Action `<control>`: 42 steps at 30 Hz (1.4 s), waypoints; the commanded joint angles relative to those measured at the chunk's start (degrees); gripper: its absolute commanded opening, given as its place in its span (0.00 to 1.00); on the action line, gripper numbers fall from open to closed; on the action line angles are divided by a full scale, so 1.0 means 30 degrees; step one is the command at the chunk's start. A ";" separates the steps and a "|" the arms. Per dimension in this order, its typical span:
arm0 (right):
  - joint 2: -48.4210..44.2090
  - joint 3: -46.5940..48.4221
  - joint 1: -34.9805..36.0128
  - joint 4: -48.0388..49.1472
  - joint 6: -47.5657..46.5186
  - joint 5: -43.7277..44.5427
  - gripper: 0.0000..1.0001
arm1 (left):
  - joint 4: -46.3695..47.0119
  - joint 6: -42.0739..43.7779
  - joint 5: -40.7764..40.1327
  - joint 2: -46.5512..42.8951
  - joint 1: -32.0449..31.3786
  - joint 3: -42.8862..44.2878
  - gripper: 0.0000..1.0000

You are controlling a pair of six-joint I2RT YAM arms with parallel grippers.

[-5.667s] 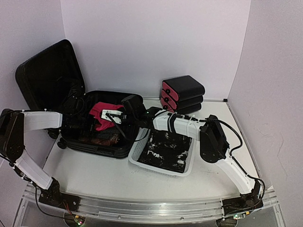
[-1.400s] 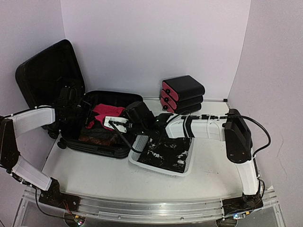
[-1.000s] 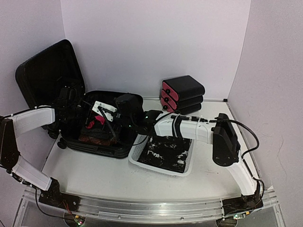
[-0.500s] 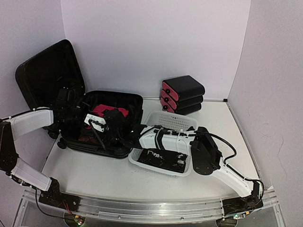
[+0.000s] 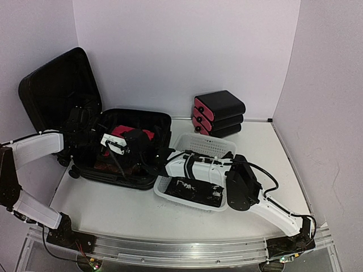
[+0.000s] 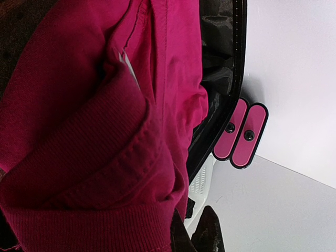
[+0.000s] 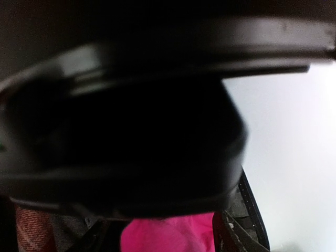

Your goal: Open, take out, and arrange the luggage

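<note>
The luggage (image 5: 139, 170), a black hard-shell suitcase, lies open with its lid (image 5: 57, 90) propped up at the back left. A pink garment (image 5: 129, 131) lies inside it, over darker clothes. My left gripper (image 5: 85, 136) reaches in from the left. In the left wrist view it (image 6: 192, 210) is shut, and the pink garment (image 6: 94, 115) has its ribbed hem against one finger. Whether cloth is pinched does not show. My right gripper (image 5: 122, 156) is in the middle of the case. A dark blurred shape fills most of the right wrist view, with pink cloth (image 7: 168, 233) below it, and the finger tips show apart at the bottom edge.
A white mesh basket (image 5: 207, 144) holding black items stands right of the suitcase, under my right arm. Three black boxes with pink fronts (image 5: 218, 113) are stacked at the back by the wall. The suitcase wheels (image 5: 74, 173) rest near the left wall.
My right gripper moved a little to the left over the suitcase and rose slightly. The left arm rose a little and its gripper closed.
</note>
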 commanded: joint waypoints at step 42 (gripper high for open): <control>0.0023 -0.0364 -0.1222 0.0371 -0.0034 -0.0316 0.27 | 0.0588 -0.0081 0.0298 -0.1377 0.0042 -0.0053 0.00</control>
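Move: The pink shirt's middle lies some 3 cm ahead of the right hand and roughly 4 cm below it, neither left nor right, with shirt cloth already between the half-open fingers. The plaid cloth is about 9 cm back, 5 cm left and 7 cm down; the white basket some 28 cm right, 14 cm back and 13 cm down. From the left hand, shut on the shirt's near edge, the shirt's middle is about 9 cm right, 3 cm ahead and 4 cm below. Right hand sinks about 2.5 cm onto the pink shirt, fingers half-closing around it; left keeps its grip. ##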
